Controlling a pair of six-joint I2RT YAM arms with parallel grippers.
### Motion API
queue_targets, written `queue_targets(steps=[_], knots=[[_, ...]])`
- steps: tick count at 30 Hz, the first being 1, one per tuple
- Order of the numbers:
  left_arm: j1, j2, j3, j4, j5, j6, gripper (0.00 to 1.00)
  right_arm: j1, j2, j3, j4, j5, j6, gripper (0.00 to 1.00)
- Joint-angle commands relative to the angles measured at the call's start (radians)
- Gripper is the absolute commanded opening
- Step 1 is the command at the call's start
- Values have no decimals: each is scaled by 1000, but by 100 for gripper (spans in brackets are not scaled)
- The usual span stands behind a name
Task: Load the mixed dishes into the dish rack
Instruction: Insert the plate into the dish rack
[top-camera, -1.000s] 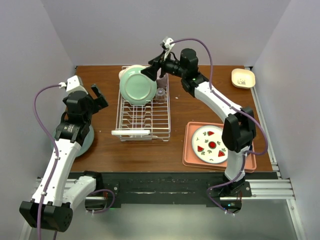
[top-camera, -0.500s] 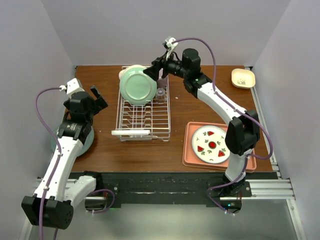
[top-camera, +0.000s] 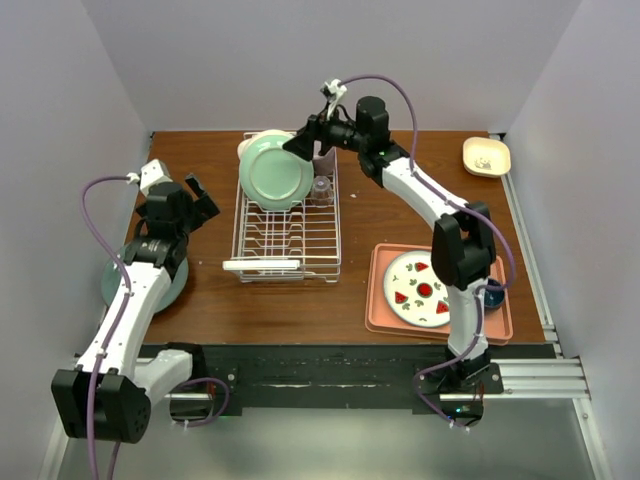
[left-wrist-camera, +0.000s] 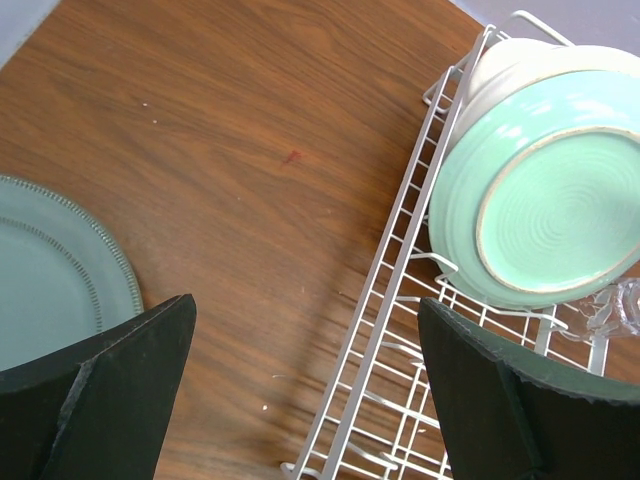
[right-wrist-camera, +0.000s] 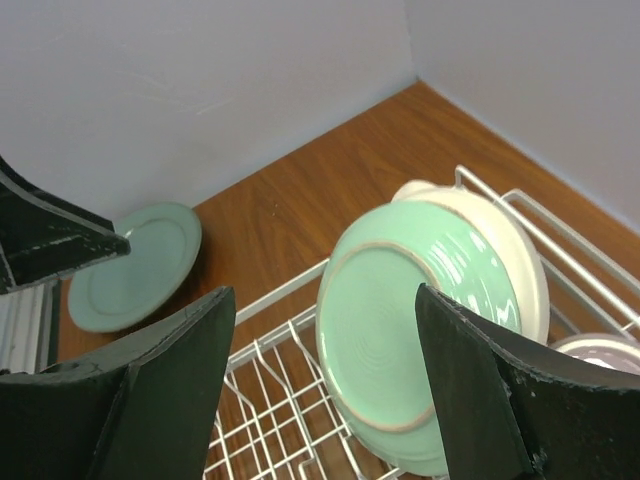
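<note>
The white wire dish rack (top-camera: 262, 265) stands mid-table. A pale green plate (top-camera: 275, 172) stands on edge in its far end, leaning on a white bowl (top-camera: 250, 148). A purple cup (top-camera: 325, 160) and a clear glass (top-camera: 321, 189) sit beside them. My right gripper (top-camera: 303, 137) hovers open just right of that plate and holds nothing; the plate (right-wrist-camera: 400, 320) shows beyond its fingers (right-wrist-camera: 325, 292). My left gripper (top-camera: 200, 196) hangs open and empty left of the rack (left-wrist-camera: 400, 260). Another green plate (top-camera: 112, 285) lies flat under my left arm.
A salmon tray (top-camera: 385, 320) at the front right carries a patterned plate (top-camera: 420, 288), with a small dark object (top-camera: 492, 295) at its right edge. A small cream dish (top-camera: 486, 156) sits at the far right. Walls close in the table's sides and back.
My right arm's elbow has swung left while its gripper stays by the standing plate. My left arm has shifted slightly. The dishes have not moved.
</note>
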Motion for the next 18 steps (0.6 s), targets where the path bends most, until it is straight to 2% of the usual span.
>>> queue_targets(steps=[1, 9, 18], knots=[[19, 22, -13, 76, 31, -22, 98, -38, 85, 61, 105, -119, 149, 77], [24, 72, -37, 132, 107, -44, 95, -54, 199, 110, 254, -194, 283, 77], [24, 69, -43, 143, 123, -45, 95, -54, 223, 130, 254, -124, 231, 78]])
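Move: The green plate stands upright in the rack, its middle some 8 cm to the right hand's left, about 3 cm ahead and 12 cm below. From that hand, the mug lies about 5 cm ahead, 4 cm right and 13 below; the glass roughly 1 cm back, 4 cm right and 15 below. The pale dish stands some 5 cm beyond the plate. From the left hand, the plate is about 15 cm right, 10 cm ahead and 6 cm lower. Coming close to the green plate's upper rim, though no touch can be made out, the open right hand drops about 8 cm and goes some 3 cm forward, then eases back up 1.5 cm. It rolls about 15 degrees, forward side dipping, fingers unchanged. The left hand, open and empty, sinks about 3 cm, edging forward and right towards the rack. ##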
